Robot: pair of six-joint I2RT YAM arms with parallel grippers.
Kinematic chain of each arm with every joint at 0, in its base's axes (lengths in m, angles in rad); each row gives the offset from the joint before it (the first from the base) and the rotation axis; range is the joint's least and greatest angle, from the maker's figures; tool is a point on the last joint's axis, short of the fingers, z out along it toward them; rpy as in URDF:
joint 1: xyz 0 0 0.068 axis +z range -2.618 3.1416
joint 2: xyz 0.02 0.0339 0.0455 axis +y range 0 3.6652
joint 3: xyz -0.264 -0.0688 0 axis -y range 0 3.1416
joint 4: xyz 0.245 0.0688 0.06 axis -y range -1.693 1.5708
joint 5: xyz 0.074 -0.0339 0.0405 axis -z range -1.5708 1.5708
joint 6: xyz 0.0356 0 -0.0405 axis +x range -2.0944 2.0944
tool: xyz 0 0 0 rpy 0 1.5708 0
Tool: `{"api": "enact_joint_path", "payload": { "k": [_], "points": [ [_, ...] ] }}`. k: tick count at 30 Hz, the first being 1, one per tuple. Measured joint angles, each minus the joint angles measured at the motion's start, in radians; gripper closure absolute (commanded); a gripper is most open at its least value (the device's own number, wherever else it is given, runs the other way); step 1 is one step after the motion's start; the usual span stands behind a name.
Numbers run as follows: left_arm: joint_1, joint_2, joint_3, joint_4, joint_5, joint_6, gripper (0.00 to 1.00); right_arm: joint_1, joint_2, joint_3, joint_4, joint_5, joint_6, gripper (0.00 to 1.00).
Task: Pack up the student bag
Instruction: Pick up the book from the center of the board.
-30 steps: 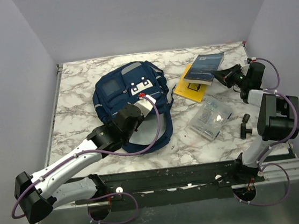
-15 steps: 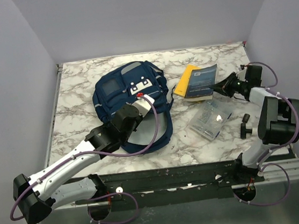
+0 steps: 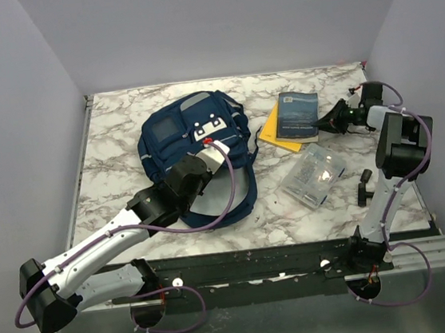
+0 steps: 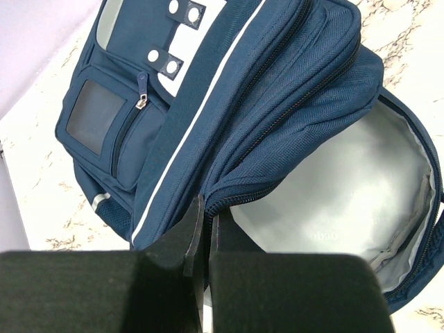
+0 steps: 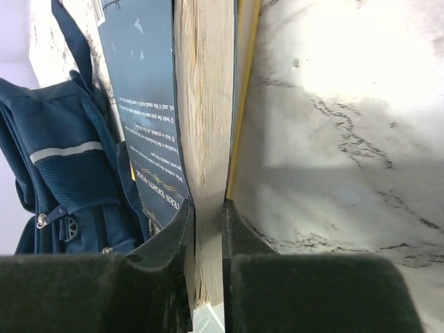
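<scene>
The student bag (image 3: 190, 130) lies in the middle of the marble table, navy with pale stripes, its main compartment unzipped to show grey lining (image 4: 347, 201). My left gripper (image 3: 205, 156) is shut on the bag's zippered flap edge (image 4: 229, 191), holding it up. At the right, my right gripper (image 3: 328, 120) clamps the page edge of a dark blue book (image 3: 297, 115), which rests on a yellow book (image 3: 275, 122). In the right wrist view the fingertips (image 5: 184, 215) sit on either side of the blue book's pages (image 5: 205, 104), with the yellow cover (image 5: 244, 83) beside them.
A clear plastic pouch (image 3: 313, 174) with small items lies in front of the books. The bag's dark strap (image 3: 245, 188) trails toward the books. Grey walls enclose the table on three sides.
The right gripper has swung the dark blue book round, so it now sits squarer over the yellow book. The left arm and the bag have not moved.
</scene>
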Motion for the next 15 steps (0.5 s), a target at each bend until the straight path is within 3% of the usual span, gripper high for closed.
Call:
{"api": "enact_joint_path", "payload": {
  "k": [9,15],
  "points": [
    [0.0,0.011,0.0,0.0,0.001,-0.002,1.0,-0.028,0.032,-0.058,0.087,-0.013,0.032,0.43],
    [0.0,0.014,0.001,0.0,0.002,-0.002,1.0,-0.031,0.032,-0.11,0.208,-0.066,0.084,0.35]
  ]
}}
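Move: The right hand already pinches the blue book's page edge near its near-right corner; the book's middle lies about 5 cm ahead of this hand and 7 cm to its left, almost at its height. The yellow book beneath it is some 13 cm left and 1 cm ahead, the clear pouch about 17 cm back and 4 cm left. From the left hand, the blue book is roughly 23 cm ahead, 30 cm right and 18 cm lower. The right hand loosens its pinch on the near-right edge of the blue book, spreading its fingers from nearly shut to more than half open while it sinks about 2 cm towards the table, with barely 5 degrees of wrist turn. It first drifts almost 1 cm to the right and comes partly back, ending with the fingers still straddling the book's edge, one over the cover and one on the table side, while the left hand stays put and keeps its pinch on the bag's zipped edge. ##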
